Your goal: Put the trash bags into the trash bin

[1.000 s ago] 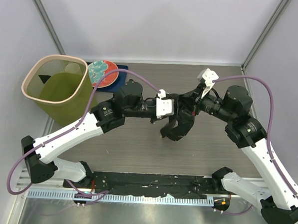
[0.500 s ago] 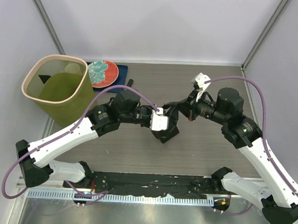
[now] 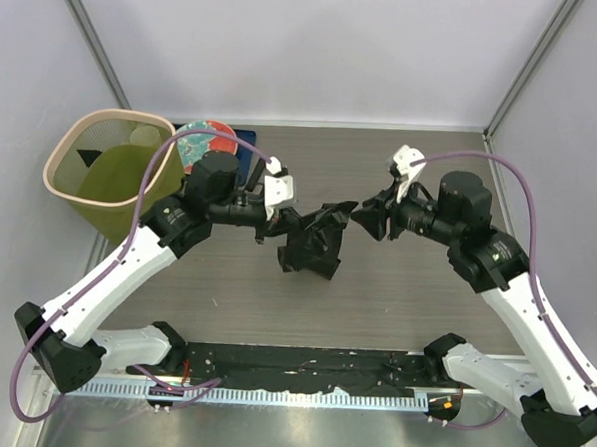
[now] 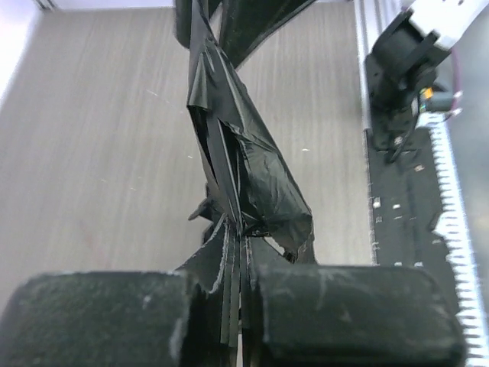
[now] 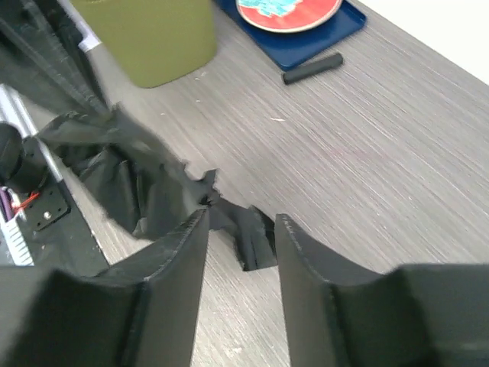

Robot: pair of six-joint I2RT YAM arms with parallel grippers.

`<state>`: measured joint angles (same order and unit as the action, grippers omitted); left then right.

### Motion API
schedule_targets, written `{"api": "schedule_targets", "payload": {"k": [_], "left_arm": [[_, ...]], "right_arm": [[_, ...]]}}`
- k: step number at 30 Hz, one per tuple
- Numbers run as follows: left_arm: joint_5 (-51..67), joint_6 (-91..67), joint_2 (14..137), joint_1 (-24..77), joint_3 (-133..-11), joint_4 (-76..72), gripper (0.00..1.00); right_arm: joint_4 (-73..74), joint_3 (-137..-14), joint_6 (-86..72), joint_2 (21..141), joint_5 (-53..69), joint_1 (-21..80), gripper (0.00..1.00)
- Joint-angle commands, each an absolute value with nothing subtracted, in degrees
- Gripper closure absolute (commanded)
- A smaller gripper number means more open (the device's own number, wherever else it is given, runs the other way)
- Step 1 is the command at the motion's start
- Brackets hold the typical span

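Observation:
A crumpled black trash bag (image 3: 312, 246) hangs above the table's middle. My left gripper (image 3: 290, 224) is shut on its upper end. In the left wrist view the film is pinched between the shut jaws (image 4: 241, 279) and the trash bag (image 4: 244, 176) stretches away from them. My right gripper (image 3: 363, 217) is open just right of the bag. In its wrist view the right gripper (image 5: 241, 219) has the free tip of the trash bag (image 5: 137, 180) just past its spread fingers. The olive trash bin (image 3: 112, 112) with a pale rim stands at the far left and is seen again as the bin (image 5: 157, 34).
A red-and-teal plate (image 3: 205, 139) rests on a dark blue mat (image 3: 246, 141) beside the bin. A short black cylinder (image 5: 312, 69) lies by the mat. A black rail (image 3: 301, 369) runs along the near edge between the arm bases.
My right gripper has opened and let go of the bag. My left gripper has shut on the bag and carried it left, toward the bin side.

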<state>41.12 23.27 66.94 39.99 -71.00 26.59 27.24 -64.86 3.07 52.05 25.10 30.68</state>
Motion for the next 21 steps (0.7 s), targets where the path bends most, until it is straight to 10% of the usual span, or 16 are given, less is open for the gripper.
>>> {"api": "schedule_targets", "payload": {"k": [1,13,21], "left_arm": [[45.2,3.5,67.6,39.3,-72.3,24.8,1.00],[29.7,-2.0,71.5,43.6,-73.2,23.9,1.00],[26.9,-5.4,72.8,45.0,-73.6,20.8,1.00]], "right_arm": [[36.9,-74.5,0.2,57.6,18.5,28.6,0.49],[33.7,-77.1,-21.9,62.3,49.1,25.0,0.38],[20.6,-69.8,-33.7,65.7,45.9,27.9,0.34]]}}
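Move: The trash bag hangs from my shut left fingers, its middle some 3 cm to the right of them, 3 cm back and 6 cm below. From my right hand, the bag's middle is about 9 cm left, 4 cm back and 7 cm down, with my left fingertips about 12 cm left and 1 cm back. From my left hand, the trash bin stands roughly 36 cm left and 7 cm forward, and a dark stick lies 10 cm left and 11 cm forward on the table. I spread my right fingers wider as that hand eases about 2 cm forward and right, then swings back and some 5 cm left, sinking at the end, its wrist tipping down, until the open fingers straddle the bag beside my left fingertips. My left hand keeps its pinch, sinking about 4 cm and drifting right while it rolls and turns counter-clockwise. ##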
